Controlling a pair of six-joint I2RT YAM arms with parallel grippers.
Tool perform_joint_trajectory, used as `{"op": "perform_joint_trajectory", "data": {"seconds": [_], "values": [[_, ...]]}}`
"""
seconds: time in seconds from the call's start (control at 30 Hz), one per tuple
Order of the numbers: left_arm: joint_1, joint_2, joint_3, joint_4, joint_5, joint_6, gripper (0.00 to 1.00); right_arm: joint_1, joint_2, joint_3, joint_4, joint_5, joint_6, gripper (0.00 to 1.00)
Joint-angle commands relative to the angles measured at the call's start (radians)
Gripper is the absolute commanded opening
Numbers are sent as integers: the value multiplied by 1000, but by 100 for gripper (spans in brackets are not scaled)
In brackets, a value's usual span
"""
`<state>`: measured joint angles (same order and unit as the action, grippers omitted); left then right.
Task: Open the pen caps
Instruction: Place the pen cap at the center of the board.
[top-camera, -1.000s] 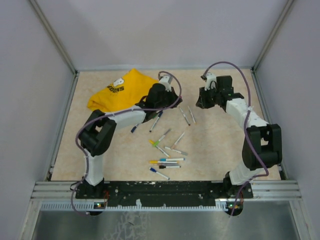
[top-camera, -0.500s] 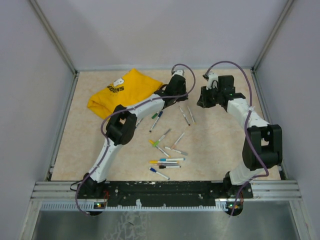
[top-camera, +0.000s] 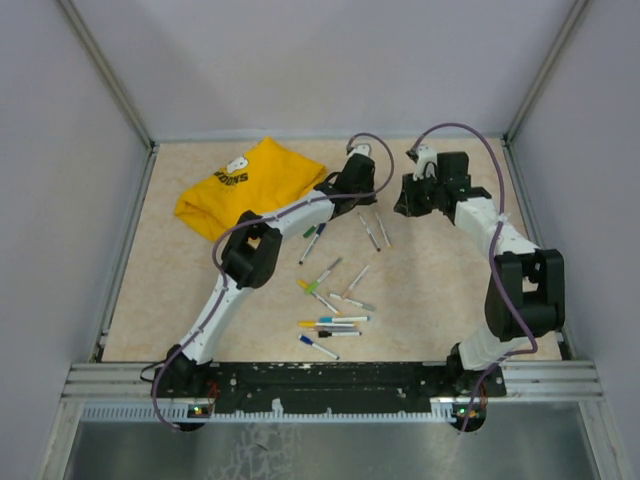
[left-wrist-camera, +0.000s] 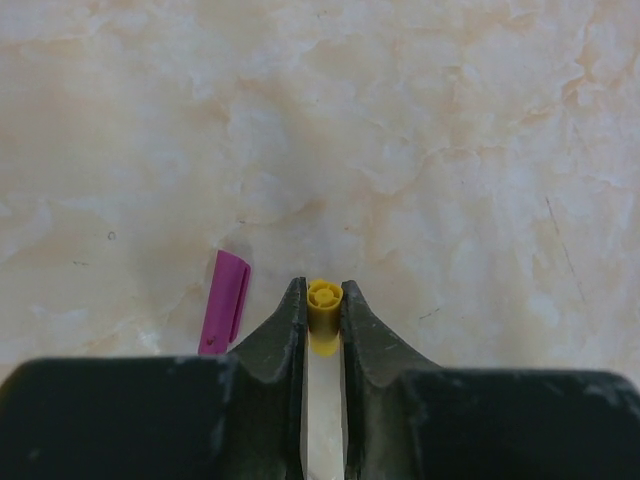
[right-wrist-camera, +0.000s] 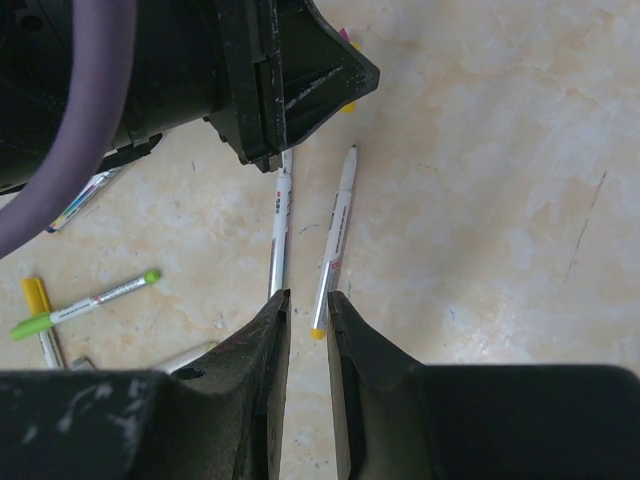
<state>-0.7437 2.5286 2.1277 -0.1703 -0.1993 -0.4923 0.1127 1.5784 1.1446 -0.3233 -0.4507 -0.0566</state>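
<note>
My left gripper (left-wrist-camera: 324, 290) is shut on a stubby yellow pen cap (left-wrist-camera: 324, 302), its hollow end poking out between the fingertips just above the table. A loose magenta cap (left-wrist-camera: 225, 300) lies on the table to its left. In the top view the left gripper (top-camera: 362, 198) reaches to mid-back, facing my right gripper (top-camera: 403, 205). The right gripper (right-wrist-camera: 308, 297) is open a little with nothing between its fingers. Below it lie two uncapped white pens (right-wrist-camera: 335, 235) (right-wrist-camera: 281, 225). More pens (top-camera: 335, 300) are scattered in the middle of the table.
A yellow T-shirt (top-camera: 240, 185) lies crumpled at the back left. The left gripper's black body (right-wrist-camera: 290, 70) fills the top left of the right wrist view, close to the two pens. Green and yellow pens (right-wrist-camera: 85, 300) lie further left. Walls enclose the table.
My left arm has stretched out and swung right from beside the T-shirt toward the right gripper. The right arm has not moved.
</note>
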Motion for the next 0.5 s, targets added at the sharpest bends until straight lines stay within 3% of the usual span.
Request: {"op": "perform_joint_trajectory", "data": {"seconds": [0.0,0.47], "values": [[5,30,40,6,-21,23,17,-11,-52,0,38,-21,8,22],[7,25,42,15,-19,49,38,-14,-52,-1,38,-32,9,22]]}}
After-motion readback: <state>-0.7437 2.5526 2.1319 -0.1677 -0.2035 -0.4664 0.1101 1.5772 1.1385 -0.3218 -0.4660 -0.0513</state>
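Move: The left fingers hold the yellow pen cap low over its resting spot on the board, which is about 1 cm ahead of that hand and 2 cm below it. The magenta cap lies some 4 cm to the hand's left and 2 cm farther out. Two white pens lie nearer the base: the right pen 8 cm back and 3 cm right, the left pen 10 cm back and 2 cm left. From the idle right hand, the spot is roughly 12 cm ahead, 8 cm left and 9 cm down. The left fingers let go of the yellow cap beside the magenta one: the hand sinks about 1.5 cm straight down towards the board, then stays low with its tilt almost unchanged. Its fingers, already easing apart, keep opening throughout, to a bit over a third of their range. ##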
